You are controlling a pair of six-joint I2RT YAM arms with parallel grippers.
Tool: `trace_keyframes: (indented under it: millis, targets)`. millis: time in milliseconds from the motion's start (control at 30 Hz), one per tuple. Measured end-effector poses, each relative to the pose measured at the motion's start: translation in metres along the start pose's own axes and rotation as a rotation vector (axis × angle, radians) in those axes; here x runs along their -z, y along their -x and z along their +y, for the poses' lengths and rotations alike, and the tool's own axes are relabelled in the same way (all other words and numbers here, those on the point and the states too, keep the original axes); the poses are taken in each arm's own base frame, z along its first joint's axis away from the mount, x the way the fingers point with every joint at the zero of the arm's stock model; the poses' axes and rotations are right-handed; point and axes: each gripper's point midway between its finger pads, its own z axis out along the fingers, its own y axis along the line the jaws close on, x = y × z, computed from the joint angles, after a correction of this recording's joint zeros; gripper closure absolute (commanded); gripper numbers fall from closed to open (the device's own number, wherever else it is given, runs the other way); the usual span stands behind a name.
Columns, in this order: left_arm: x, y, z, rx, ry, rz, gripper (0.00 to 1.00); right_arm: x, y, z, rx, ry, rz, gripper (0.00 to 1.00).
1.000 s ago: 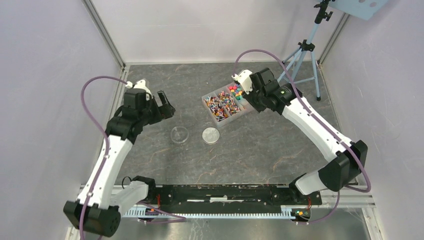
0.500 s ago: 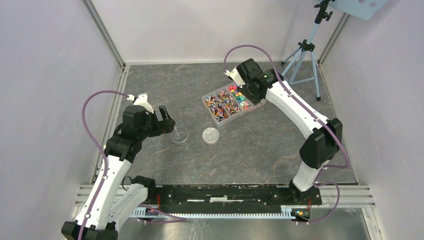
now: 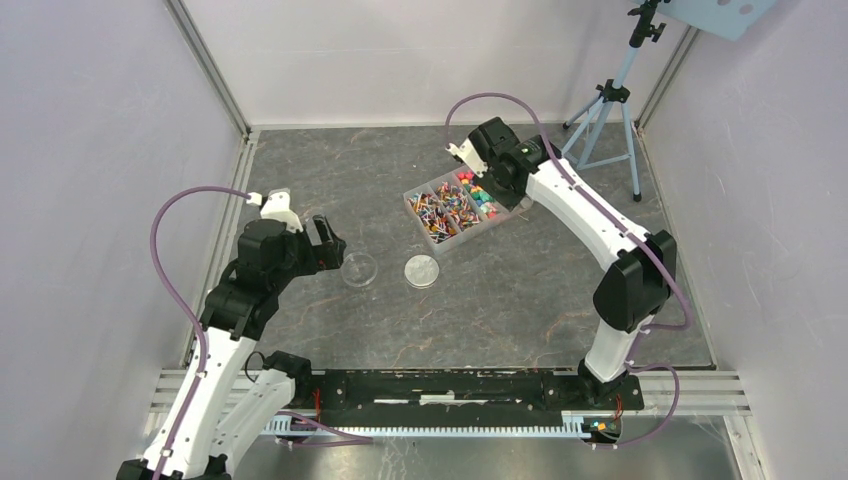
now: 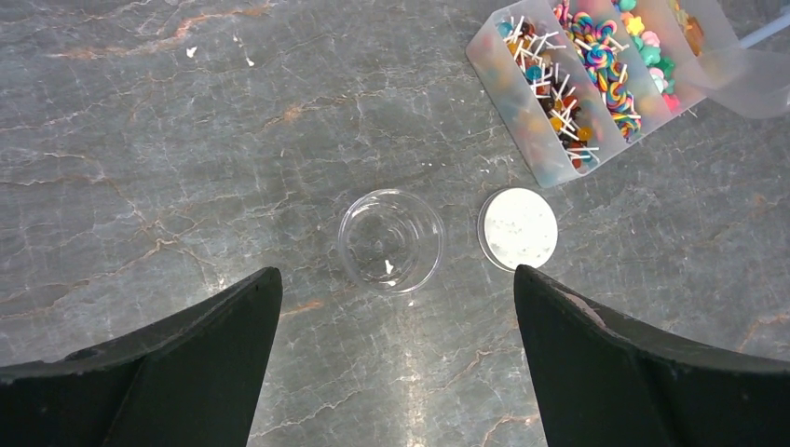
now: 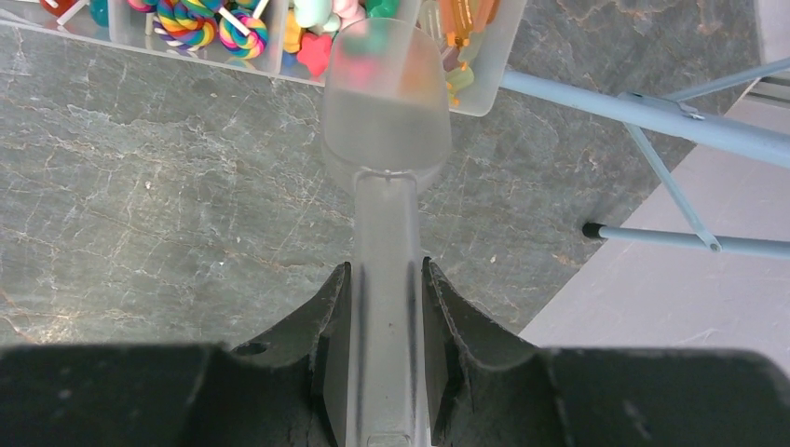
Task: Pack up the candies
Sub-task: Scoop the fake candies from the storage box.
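Note:
The candies fill a clear divided box: lollipops, swirls and small coloured shapes. My right gripper is shut on the handle of a translucent plastic scoop, whose bowl hovers over the box's right-end compartments. From above, this gripper sits at the box's far right corner. My left gripper is open and holds nothing, high above the table, beside a small clear round dish. Right of the dish lies a round pale lid. I cannot tell whether the scoop holds anything.
A light-blue tripod stands at the back right, and one of its legs passes close behind the box. Grey walls enclose the marbled table on three sides. The dish and lid lie mid-table, in front of the box.
My right arm dipped a little over the box's right end with the scoop. My left arm drew back toward the near side, to just left of the dish.

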Motion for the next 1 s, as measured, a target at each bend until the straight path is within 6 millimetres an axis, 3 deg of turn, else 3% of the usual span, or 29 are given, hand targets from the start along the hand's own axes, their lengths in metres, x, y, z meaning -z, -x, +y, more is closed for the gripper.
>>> trace_keyframes:
  millis: [633, 1000]
  targets:
    - [0.002, 0.002, 0.002, -0.029, 0.007, -0.015, 0.0, -0.057, 0.021, 0.023, 0.016, 0.04, -0.067, 1.0]
    - [0.002, 0.002, 0.003, -0.038, 0.007, -0.016, 0.0, -0.07, 0.003, 0.025, -0.024, 0.018, -0.173, 1.0]
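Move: Ahead of the right hand, which already grips the clear scoop, the fake candies lie about 7 cm forward, 5 cm left and roughly 13 cm below. In the same storage box, the gummy candies sit some 11 cm straight ahead of the hand, and the rainbow lollipops about 4 cm forward and 10 cm left. From the left hand, the fake candies are roughly 18 cm ahead, 29 cm to the right and 16 cm lower. Sinking about 7 cm in all, the right hand brings the scoop's bowl down to the fake candies' compartment, at first also easing some 2.5 cm forward and as much left. The last couple of centimetres go nearly straight down with a slight drift back right, the wrist tilting about 10 degrees while the fingers keep their grip on the handle. ##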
